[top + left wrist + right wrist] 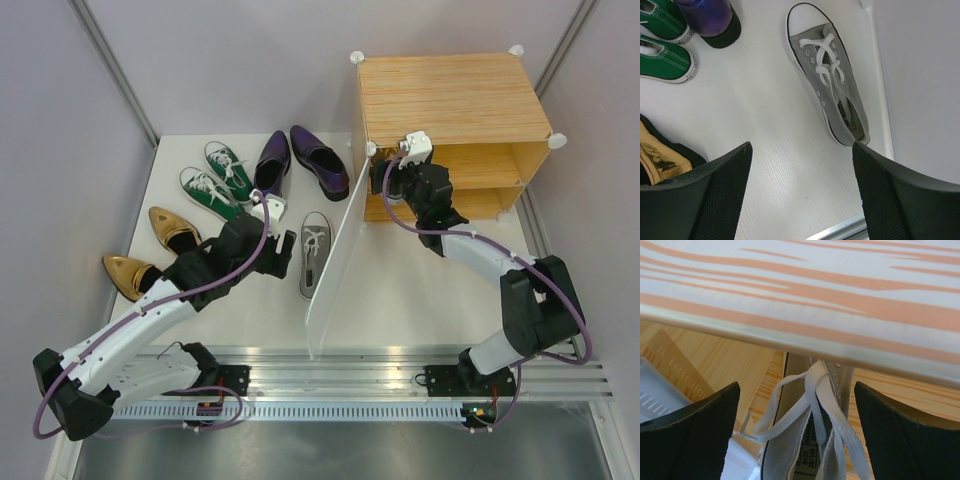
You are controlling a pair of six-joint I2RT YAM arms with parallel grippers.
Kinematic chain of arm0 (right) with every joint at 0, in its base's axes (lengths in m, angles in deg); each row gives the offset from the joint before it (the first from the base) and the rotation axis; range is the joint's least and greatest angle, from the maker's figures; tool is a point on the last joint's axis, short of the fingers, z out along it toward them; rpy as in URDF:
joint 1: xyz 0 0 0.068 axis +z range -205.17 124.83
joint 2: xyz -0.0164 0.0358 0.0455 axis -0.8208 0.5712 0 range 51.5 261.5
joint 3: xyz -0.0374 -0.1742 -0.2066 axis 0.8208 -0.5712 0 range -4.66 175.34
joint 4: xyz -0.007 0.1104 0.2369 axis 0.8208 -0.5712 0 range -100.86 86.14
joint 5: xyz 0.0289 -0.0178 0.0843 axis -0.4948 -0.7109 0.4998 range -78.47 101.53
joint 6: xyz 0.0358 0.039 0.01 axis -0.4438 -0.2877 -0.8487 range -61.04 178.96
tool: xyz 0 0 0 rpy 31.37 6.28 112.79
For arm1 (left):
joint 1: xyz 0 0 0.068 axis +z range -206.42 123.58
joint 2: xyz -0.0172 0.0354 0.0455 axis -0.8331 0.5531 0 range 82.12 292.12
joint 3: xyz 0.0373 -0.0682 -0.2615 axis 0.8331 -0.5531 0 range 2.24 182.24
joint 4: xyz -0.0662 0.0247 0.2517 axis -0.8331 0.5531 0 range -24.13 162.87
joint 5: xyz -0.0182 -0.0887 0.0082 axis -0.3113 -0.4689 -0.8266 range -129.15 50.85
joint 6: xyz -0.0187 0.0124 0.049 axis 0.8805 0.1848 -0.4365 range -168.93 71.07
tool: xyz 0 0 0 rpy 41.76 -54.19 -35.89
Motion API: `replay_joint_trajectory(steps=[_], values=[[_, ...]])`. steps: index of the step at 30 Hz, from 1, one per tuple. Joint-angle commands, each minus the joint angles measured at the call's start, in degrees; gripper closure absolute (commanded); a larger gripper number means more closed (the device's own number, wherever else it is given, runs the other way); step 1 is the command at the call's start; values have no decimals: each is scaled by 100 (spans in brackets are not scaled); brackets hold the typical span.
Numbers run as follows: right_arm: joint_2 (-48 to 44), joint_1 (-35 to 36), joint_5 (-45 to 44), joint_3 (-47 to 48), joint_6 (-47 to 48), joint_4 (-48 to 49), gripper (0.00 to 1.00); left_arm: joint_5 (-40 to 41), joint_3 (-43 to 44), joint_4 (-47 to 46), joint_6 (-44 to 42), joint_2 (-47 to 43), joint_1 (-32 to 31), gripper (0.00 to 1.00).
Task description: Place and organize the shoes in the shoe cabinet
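One grey sneaker [313, 252] [830, 75] lies on the white table beside the shoe cabinet's open white door [335, 265]. My left gripper [283, 250] [801, 150] hovers open just left of its heel, with nothing between the fingers. The other grey sneaker [805, 440] rests on the upper shelf of the shoe cabinet [450, 95]. My right gripper [385, 180] [796, 390] reaches in there, its jaws wide open on either side of the shoe. Green sneakers [215, 180], purple shoes [300, 158] and gold shoes [150, 250] lie on the table's left half.
The door panel [920, 75] stands on edge between the two arms, close to the right of the left gripper. The cabinet's top edge [815, 305] hangs low over the right gripper. Grey walls enclose the table on the left and at the back.
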Motion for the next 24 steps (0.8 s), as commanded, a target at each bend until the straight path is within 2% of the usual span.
replay_joint_trajectory(steps=[1, 10, 12, 16, 24], values=[[-433, 17, 11, 224, 56, 543, 2, 45, -16, -176, -174, 13, -2, 16], [-732, 8, -279, 1481, -331, -1451, 2, 45, -16, -185, -183, 13, 6, 16], [-776, 17, -271, 1534, -366, -1612, 2, 45, -16, -176, -183, 13, 6, 16], [-881, 8, -262, 1456, -427, -1876, 2, 36, -16, -185, -183, 13, -2, 16], [-1408, 17, -165, 534, -550, -1648, 2, -8, -16, -185, -174, 48, 6, 16]])
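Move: The grey shoe already lies toe-in on the upper shelf, its middle about 7 cm ahead of the open right hand, 1 cm left and 6 cm below. The cabinet's top board crosses close over that hand, its middle roughly 12 cm ahead, 17 cm right and 7 cm above; the open door's middle is some 16 cm back, 13 cm left and 6 cm below. From the idle left hand the shoe is about 30 cm ahead, 28 cm right and 3 cm lower. The right hand, fingers staying wide open with no hold on the shoe, first barely stirs while its tip dips about 5 degrees, close under the front of the top board, where it seems to bear on the cabinet. Then it rises fast by about 9 cm, levels again, and draws back about 3 cm and slightly right, away from the shoe and clear of the cabinet, sinking a little at the end. ##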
